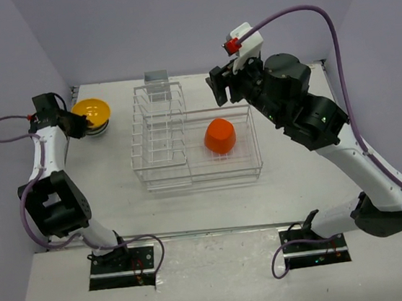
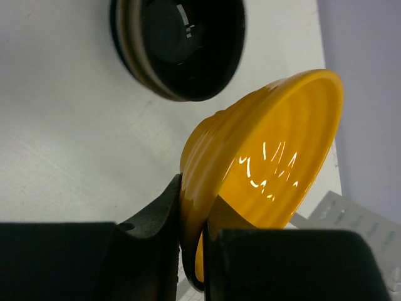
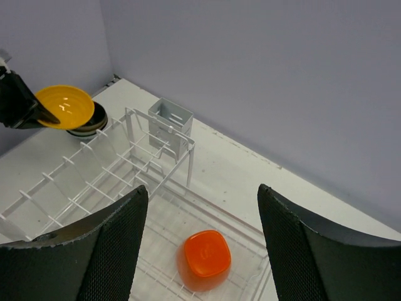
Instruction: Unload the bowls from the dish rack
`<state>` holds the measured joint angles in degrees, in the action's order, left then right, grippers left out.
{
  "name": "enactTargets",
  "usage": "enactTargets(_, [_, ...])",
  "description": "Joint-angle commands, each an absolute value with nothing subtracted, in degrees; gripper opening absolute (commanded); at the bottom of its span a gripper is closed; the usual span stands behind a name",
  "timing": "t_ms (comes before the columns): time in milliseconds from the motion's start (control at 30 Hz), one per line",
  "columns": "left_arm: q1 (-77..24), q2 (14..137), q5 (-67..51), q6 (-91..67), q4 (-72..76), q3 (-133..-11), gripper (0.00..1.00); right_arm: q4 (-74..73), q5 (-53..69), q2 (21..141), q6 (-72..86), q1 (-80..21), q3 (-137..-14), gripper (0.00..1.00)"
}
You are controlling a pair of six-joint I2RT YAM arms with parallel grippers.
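My left gripper (image 1: 76,124) is shut on the rim of the yellow bowl (image 1: 90,112), held just above a stack of bowls (image 1: 95,129) at the far left of the table. In the left wrist view the yellow bowl (image 2: 269,163) is pinched between my fingers (image 2: 156,213), with the black bowl (image 2: 178,44) topping the stack beyond it. The orange-red bowl (image 1: 220,135) lies upside down in the low basket of the white dish rack (image 1: 162,137). My right gripper (image 1: 224,86) is open and empty, high above the rack's far right side; its view shows the orange-red bowl (image 3: 206,256) below.
A small grey cutlery holder (image 1: 157,83) hangs at the rack's far end. The rack's tall slotted section (image 3: 106,169) holds no bowls. Purple walls close in the table at the back and sides.
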<state>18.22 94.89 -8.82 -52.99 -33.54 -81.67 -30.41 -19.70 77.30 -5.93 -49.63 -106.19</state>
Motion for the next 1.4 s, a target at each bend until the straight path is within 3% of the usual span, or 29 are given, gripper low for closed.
enactTargets(0, [20.47, 88.26, -8.87, -54.23, -31.03, -75.78, 0.00, -30.41, -18.19, 76.03, -7.03, -49.13, -105.65, 0.71])
enactTargets(167, [23.38, 83.94, -12.13, -53.00, -27.61, -65.33, 0.00, -31.11, -17.75, 75.41, -6.68, -49.04, -104.68, 0.71])
enactTargets(633, [31.28, 83.05, -15.82, -49.58, -21.36, -52.65, 0.00, -33.66, -17.14, 74.36, -5.54, -49.04, -104.42, 0.71])
enactTargets(1367, [32.61, 96.59, -15.56, -48.60, -16.88, -57.04, 0.00, -33.93, -17.84, 74.79, -6.24, -47.81, -103.36, 0.69])
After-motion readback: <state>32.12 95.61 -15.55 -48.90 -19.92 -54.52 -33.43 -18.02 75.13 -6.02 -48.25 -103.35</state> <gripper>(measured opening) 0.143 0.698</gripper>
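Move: The left hand holds the yellow bowl above the bowls. The bare patch of table on the near side of the bowl stack lies about 4 cm back from this hand, level with it sideways and some 18 cm below. The bowl stack stands 9 cm ahead, 3 cm left and 15 cm down. The dish rack's middle is roughly 34 cm right, 3 cm back and 14 cm down. From the right hand the patch is about 41 cm left, 10 cm ahead and 49 cm below. Down and back goes the left hand, with the yellow bowl still pinched by its rim, drawing away from the bowl stack and dropping towards the bare table on its near side. It pulls back about 10 cm while sinking, drifts a little left, then descends mostly straight down, some 14 cm in all, the fingers tipping about 10 degrees steeper and staying shut. ##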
